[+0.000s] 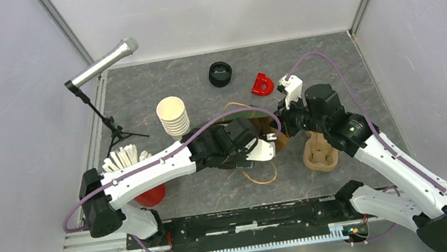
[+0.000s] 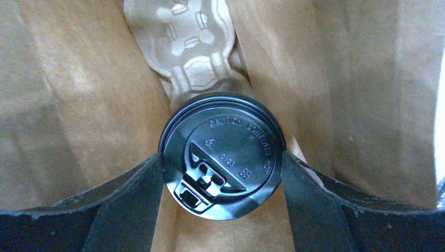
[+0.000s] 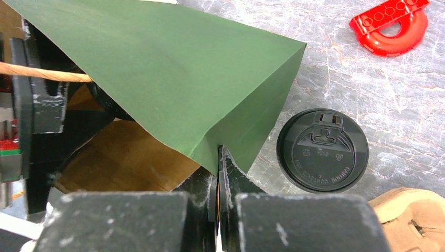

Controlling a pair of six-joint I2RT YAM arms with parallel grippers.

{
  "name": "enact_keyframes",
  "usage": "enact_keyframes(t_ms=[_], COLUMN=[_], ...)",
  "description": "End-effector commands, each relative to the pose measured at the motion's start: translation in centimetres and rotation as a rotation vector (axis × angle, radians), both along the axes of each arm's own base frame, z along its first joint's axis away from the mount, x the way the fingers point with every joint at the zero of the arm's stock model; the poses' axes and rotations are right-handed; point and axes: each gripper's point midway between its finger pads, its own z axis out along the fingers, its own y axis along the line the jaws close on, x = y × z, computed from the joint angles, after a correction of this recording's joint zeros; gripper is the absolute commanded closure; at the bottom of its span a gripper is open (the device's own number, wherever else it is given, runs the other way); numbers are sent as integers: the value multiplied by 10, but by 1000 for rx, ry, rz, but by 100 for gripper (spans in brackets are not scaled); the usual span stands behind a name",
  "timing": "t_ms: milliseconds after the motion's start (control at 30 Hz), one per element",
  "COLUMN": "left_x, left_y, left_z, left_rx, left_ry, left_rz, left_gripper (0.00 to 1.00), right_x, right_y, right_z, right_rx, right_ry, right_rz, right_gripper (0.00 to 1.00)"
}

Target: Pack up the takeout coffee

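One takeout coffee, seen from above as a round black lid, sits between my left gripper's fingers, which press on the lid's rim from both sides. It is deep inside a paper bag with brown walls, and a pulp cup carrier lies just behind it. The bag is green outside and stands upright. My right gripper is shut on its green edge. A second black-lidded coffee stands on the table right of the bag, its cup hidden beneath the lid.
Another pulp carrier stands under the right arm. At the back are a stack of black lids and a red plastic piece. A stack of lidless cream cups, a red cup of white sticks and a microphone stand are at the left.
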Motion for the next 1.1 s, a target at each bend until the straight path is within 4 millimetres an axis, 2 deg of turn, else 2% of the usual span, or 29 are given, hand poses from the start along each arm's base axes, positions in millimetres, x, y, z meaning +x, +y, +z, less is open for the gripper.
enact_keyframes(t_ms=[0,333,467,633,767,867,967,1067], left_x=[9,22,26,27,27,28,28,28], left_y=[5,-6,-10,-8,1,2,-3,-3], left_z=[-2,-16,-14,-11,-13,-12,-3,-4], left_rx=[35,38,24,30,68,83,60,73], left_ry=[-69,-118,-142,-147,-155,-165,-159,-149], left_rz=[4,6,10,13,19,9,13,12], left_gripper=[59,59,59,59,59,60,59,60], right_x=[-4,-4,-4,-1,0,1,3,-2], right_y=[0,9,10,13,13,9,1,-2], right_z=[-6,-3,-6,-2,0,3,3,-6], right_rx=[-25,-5,-1,41,64,44,20,37], right_ry=[7,19,37,66,83,80,75,59], right_rz=[29,64,60,20,-9,-28,-66,-68], right_gripper=[100,100,100,100,100,99,81,74])
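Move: The left hand holds a lidded coffee cup inside the green bag; the carrier well under it lies roughly 4 cm ahead, 3 cm right and 12 cm below, with the carrier's other well some 9 cm farther right. From the right hand, shut on the bag's rim corner, that near well is about 9 cm left, 4 cm ahead and 15 cm down. The other lidded cup stands around 5 cm ahead, 2 cm right and 16 cm below the right hand. The left hand keeps its grip on the lidded cup and eases it down and forward, about 2 cm each way, deeper into the bag towards the carrier well, sinking mostly at first while the fingers swing some 5 to 10 degrees outward. The right hand stays almost in place at the rim corner, shifting about 1 cm left and partly back, sinking slightly, then opens its fingers to roughly a fifth, loosening its pinch with the bag's edge still between them. ##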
